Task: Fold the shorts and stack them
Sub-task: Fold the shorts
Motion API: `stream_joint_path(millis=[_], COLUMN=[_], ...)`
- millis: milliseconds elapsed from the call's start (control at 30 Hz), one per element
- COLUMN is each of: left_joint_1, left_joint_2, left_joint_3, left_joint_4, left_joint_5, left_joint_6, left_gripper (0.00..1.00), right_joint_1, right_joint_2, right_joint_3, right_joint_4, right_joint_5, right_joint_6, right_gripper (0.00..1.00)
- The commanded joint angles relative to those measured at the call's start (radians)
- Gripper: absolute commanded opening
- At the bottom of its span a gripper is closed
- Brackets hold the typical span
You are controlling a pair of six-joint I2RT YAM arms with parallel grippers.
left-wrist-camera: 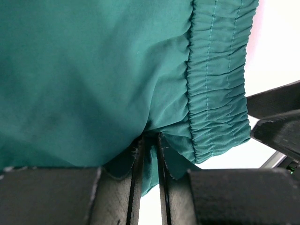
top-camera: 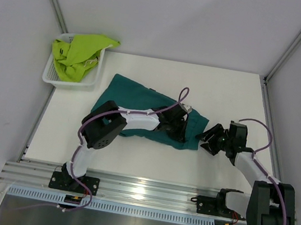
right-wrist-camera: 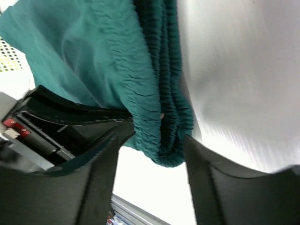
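Observation:
Dark teal shorts lie spread on the white table, their gathered waistband at the right end. My left gripper reaches across them and, in the left wrist view, the left gripper is pinched nearly shut on a fold of teal cloth just beside the waistband. My right gripper sits at the shorts' right edge. In its own view the right gripper stands open, with the folded waistband corner hanging between the fingers and brushing one finger. Lime yellow-green shorts lie bunched in the basket.
A white mesh basket stands at the table's far left corner. Grey walls and metal frame posts close in the table on three sides. The aluminium rail carrying both arm bases runs along the near edge.

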Motion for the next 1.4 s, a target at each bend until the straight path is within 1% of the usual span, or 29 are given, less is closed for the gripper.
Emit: stream_joint_path(millis=[0,167,233,300,367,500,633,800,1067,1167,1367], left_joint_1=[0.003,0.007,0.009,0.009,0.009,0.009,0.009,0.009,0.009,0.009,0.009], left_joint_2=[-0.018,-0.044,-0.024,-0.009,0.003,0.008,0.012,0.011,0.009,0.008,0.011], left_joint_3=[0.009,0.003,0.004,0.004,0.004,0.004,-0.005,-0.011,-0.03,-0.036,-0.039], left_joint_4=[-0.073,-0.09,-0.09,-0.091,-0.09,-0.09,-0.087,-0.079,-0.068,-0.064,-0.065], left_joint_5=[-0.035,-0.052,-0.051,-0.051,-0.057,-0.077,-0.084,-0.081,-0.064,-0.052,-0.035], left_joint_6=[0.0,0.008,0.008,0.009,0.011,0.017,0.022,0.028,0.046,0.051,0.062], left_gripper=[0.2,0.2,0.2,0.2,0.2,0.2,0.2,0.19,0.19,0.19,0.19], right_joint_1=[-0.006,-0.01,-0.01,-0.013,-0.013,-0.013,-0.009,-0.009,-0.01,-0.01,-0.004], right_joint_2=[-0.022,-0.017,-0.01,0.001,0.024,0.065,0.082,0.138,0.291,0.317,0.32], right_joint_3=[0.042,-0.001,-0.027,-0.041,-0.059,-0.087,-0.111,-0.137,-0.121,-0.11,-0.102], right_joint_4=[-0.03,0.025,0.065,0.091,0.155,0.211,0.242,0.337,0.455,0.481,0.495], right_joint_5=[0.019,-0.037,-0.056,-0.083,-0.102,-0.131,-0.126,-0.142,-0.125,-0.109,-0.079], right_joint_6=[-0.044,-0.033,-0.013,-0.002,0.014,0.037,0.047,0.077,0.088,0.083,0.083], right_gripper=[0.62,0.76,0.79,0.8,0.81,0.82,0.82,0.82,0.82,0.82,0.82])
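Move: The near end of the shorts' waistband lies about 2 cm ahead of my right fingers, 4 cm to their left and some 4 cm below. From there the waistband runs outward, its far corner about 9 cm ahead of my right hand, level sideways with it. My left gripper, already closed on the shorts, sits roughly 9 cm left and 1 cm back of the right one; the waistband's near end is about 6 cm to the left hand's right, nearly level with it. My right hand spreads its half-open fingers wide, dips about 2 cm while easing back, then sweeps forward and left, some 3 cm each, round the near end of the waistband. The wrist rolls about 15 degrees, left side rising, and the fingers stay open. My left hand keeps its pinch on the shorts beside the waistband, creeping only about a centimetre. ##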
